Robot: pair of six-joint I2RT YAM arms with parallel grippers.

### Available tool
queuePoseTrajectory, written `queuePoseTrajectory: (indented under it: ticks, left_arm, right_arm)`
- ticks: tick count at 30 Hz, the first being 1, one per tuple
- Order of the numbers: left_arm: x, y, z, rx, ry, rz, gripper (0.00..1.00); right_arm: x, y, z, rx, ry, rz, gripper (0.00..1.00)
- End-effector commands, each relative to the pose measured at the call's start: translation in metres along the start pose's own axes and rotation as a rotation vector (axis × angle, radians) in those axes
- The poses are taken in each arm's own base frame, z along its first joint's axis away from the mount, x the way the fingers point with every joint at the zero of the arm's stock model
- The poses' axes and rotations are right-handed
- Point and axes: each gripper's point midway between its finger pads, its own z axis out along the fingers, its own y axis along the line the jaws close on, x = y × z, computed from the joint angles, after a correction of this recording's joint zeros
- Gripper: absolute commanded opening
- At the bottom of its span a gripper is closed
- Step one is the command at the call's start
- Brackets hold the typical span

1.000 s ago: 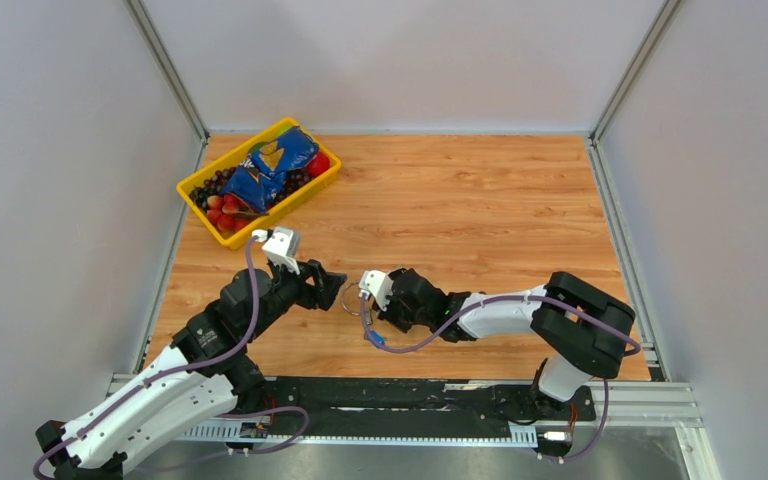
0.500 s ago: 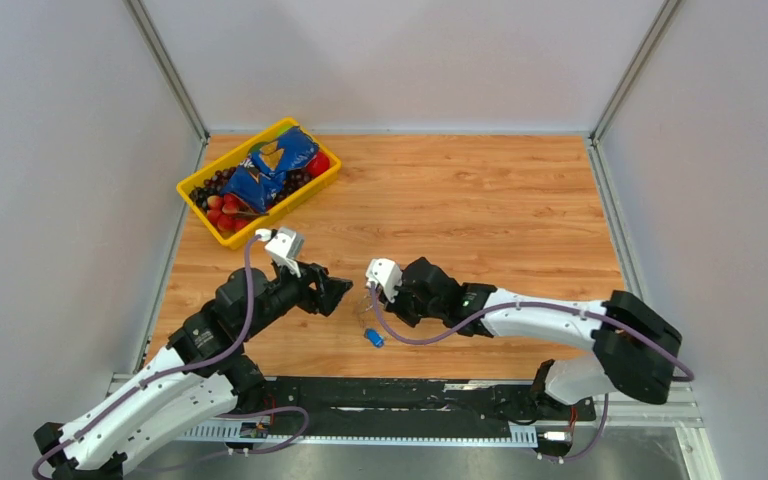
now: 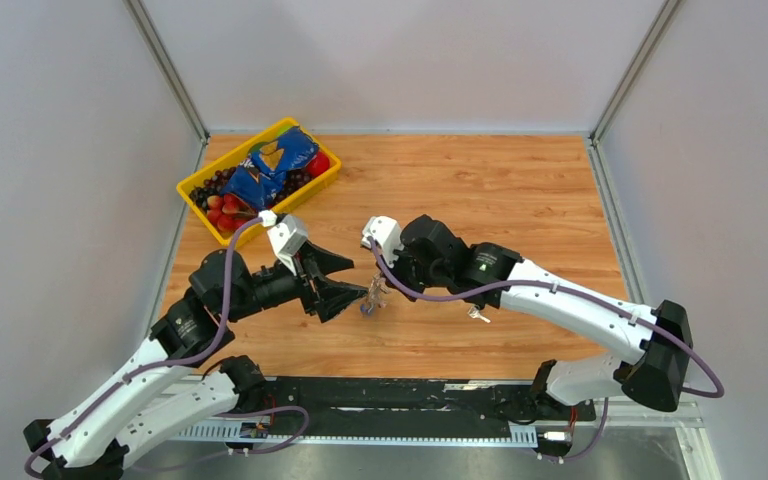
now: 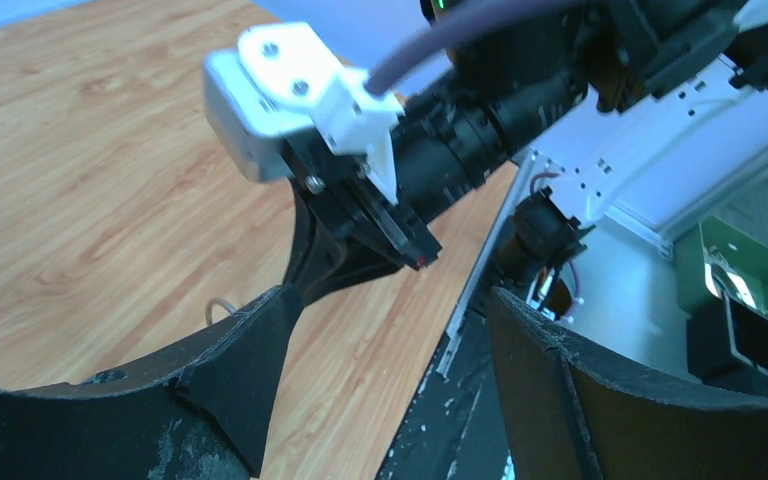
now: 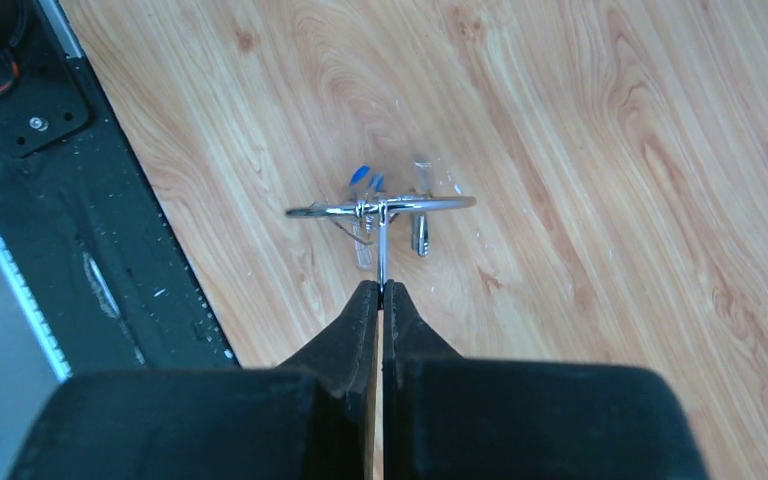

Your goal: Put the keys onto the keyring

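My right gripper [image 5: 381, 287] is shut on a thin silver piece joined to the keyring [image 5: 380, 207]. The ring shows edge-on just past the fingertips, above the wood. Small silver keys [image 5: 419, 232] and a blue tag [image 5: 360, 175] hang from it. From above, the right gripper [image 3: 375, 284] holds this cluster [image 3: 370, 300] off the table at centre-left. My left gripper [image 3: 350, 280] stands open just left of the cluster, its jaws pointing at it. In the left wrist view the left gripper [image 4: 395, 300] is empty, and a bit of ring wire [image 4: 222, 305] peeks past one finger. One loose silver key [image 3: 478, 314] lies under the right forearm.
A yellow basket [image 3: 290, 205] with a blue bag, grapes and strawberries sits at the back left. Grey walls close in the wooden table [image 3: 500, 200] on three sides. A black rail [image 3: 410, 395] with the arm bases runs along the near edge.
My right arm has stretched forward and lifted the keyring and blue tag off the table. The left gripper has swung up and right to face it. A loose key now shows under the right forearm.
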Motion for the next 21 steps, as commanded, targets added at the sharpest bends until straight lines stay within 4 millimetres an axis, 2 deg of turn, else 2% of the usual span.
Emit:
queuePoseTrajectory:
  ticks: [1,3,6,18,21]
  left_arm:
    - [0.003,-0.018,0.007,0.129,0.017,0.042,0.79]
    - [0.01,-0.016,0.009,0.13,0.028,0.032,0.79]
    - [0.017,-0.012,0.011,0.118,0.032,0.019,0.8]
    - [0.03,-0.003,0.031,0.132,0.033,0.049,0.81]
    - [0.038,0.002,0.038,0.133,0.046,0.055,0.82]
  right_arm:
    - [-0.005,0.005,-0.022,-0.028,0.066,0.089,0.0]
    - [-0.012,0.009,-0.03,-0.043,0.047,0.105,0.0]
    - [-0.011,0.001,-0.038,0.002,0.043,0.112,0.0]
    - [-0.038,0.023,-0.079,-0.101,0.017,0.189,0.0]
    - [-0.042,0.028,-0.085,-0.128,0.031,0.202,0.0]
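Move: The keyring, already pinched and hanging from the right fingers, has its middle about 4 cm ahead of the open left hand, 5 cm to its right and 16 cm below. From the right hand it is level fore and aft, 1 cm to the left and 5 cm down. The loose key with the black fob lies on the table, 17 cm to the right hand's right, level with it and 18 cm below. Right hand raises the pinched keyring about 5 cm and back; open left sinks 4 cm, rightward, towards it. ##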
